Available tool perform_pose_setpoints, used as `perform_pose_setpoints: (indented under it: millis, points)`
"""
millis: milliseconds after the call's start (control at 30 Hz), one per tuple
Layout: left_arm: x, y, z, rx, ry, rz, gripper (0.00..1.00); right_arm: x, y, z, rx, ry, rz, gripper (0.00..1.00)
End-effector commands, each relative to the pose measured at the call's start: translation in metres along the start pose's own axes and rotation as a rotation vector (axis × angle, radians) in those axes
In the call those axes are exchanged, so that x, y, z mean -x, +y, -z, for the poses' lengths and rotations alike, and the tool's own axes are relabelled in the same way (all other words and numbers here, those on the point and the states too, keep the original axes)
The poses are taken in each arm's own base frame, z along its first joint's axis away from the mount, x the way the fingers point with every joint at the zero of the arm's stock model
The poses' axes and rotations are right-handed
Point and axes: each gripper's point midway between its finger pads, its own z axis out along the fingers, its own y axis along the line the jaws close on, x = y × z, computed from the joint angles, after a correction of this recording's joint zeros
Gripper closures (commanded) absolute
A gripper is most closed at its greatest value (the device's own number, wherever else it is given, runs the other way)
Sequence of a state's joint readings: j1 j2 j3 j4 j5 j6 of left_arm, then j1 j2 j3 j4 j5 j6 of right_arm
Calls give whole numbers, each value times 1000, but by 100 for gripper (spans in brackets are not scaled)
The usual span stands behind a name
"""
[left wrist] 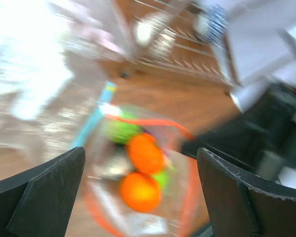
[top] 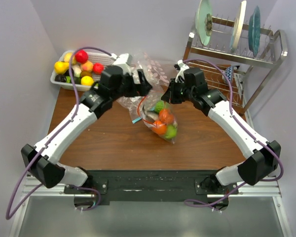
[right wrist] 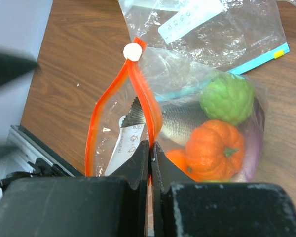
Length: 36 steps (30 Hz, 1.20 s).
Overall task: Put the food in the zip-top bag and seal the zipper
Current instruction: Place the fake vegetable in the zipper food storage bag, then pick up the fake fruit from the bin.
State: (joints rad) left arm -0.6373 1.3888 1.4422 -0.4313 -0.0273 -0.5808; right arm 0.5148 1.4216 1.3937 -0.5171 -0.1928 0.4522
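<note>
The zip-top bag (top: 160, 122) hangs over the middle of the table, its bottom near the wood. Inside it are food pieces: a green fruit (right wrist: 227, 98), an orange pumpkin (right wrist: 214, 148) and a silver fish (right wrist: 182, 121). My right gripper (right wrist: 150, 146) is shut on the orange-red zipper (right wrist: 144, 96), holding the bag up by its mouth. A white slider (right wrist: 133, 51) sits at the strip's far end, and the mouth gapes on one side. My left gripper (left wrist: 140, 165) is open just above the bag, touching nothing; its view is blurred. More food (top: 81, 64) lies in a white basket (top: 106, 59).
A second clear bag with a blue-green strip (right wrist: 256, 57) lies behind the held one. A wire dish rack (top: 227, 64) with plates stands at the back right. The basket is at the back left, close to the left arm.
</note>
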Motion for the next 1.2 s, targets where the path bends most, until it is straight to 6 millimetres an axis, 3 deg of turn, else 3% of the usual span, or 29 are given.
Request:
perform_pose_setpoints:
  millis: [0,33,133,400,600,633,667,733,800,833,867,1033,1167]
  points:
    - [19,82,-2,160,-21,-28,0,13,3,6,9,-58,14,100]
    - [25,114,-1,238,-38,-16,0,12,3,5,13,-56,17,100]
    - [31,166,-3,377,-52,7,0,9,2,2,14,-51,8,100]
    - [39,263,-25,506,-43,155,0,8,2,-3,22,-39,11,100]
    - [55,313,-31,584,-72,230,2,2,1,-7,30,-25,3,100]
    - [72,314,-30,589,-101,216,2,2,2,-6,35,-22,4,100]
    - [62,326,-38,625,-54,219,3,1,2,-7,37,-20,4,100]
    - [76,344,-45,698,-48,179,3,0,3,-6,45,-19,0,100]
    - [74,354,-47,744,0,159,3,1,4,-6,49,-22,0,100]
    - [92,355,-46,758,-24,128,3,-1,3,-6,49,-19,0,100]
    - [77,367,-55,783,39,127,3,-2,3,-6,48,-16,-2,100]
    - [85,395,-69,874,99,53,4,-2,4,-8,58,-5,-1,100]
    - [86,408,-65,939,126,-4,4,0,6,-6,63,-2,5,100]
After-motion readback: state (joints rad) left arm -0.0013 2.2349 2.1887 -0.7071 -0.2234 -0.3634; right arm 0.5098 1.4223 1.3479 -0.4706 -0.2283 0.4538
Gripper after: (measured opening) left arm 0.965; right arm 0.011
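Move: The pale-green pepper lies in the white basket, about 29 cm ahead of the empty left hand, 27 cm to its left and 29 cm below. A red fruit lies some 12 cm beyond the pepper and 4 cm to its left; a yellow fruit is about 10 cm left of the pepper and level with it. From the right hand, which holds the bag's rim, the pepper is roughly 27 cm ahead, 36 cm left and 24 cm lower. The green pepper in the basket comes nearly within the left hand's reach: the hand swings away from the bag's mouth, left and forward while sinking about 15 cm, then mainly forward to hover over the basket, some 40 cm in all. The wrist turns about 40 degrees counter-clockwise and tips farther down, the fingers staying wide open and empty. The right hand keeps its pinch on the bag's orange rim. ##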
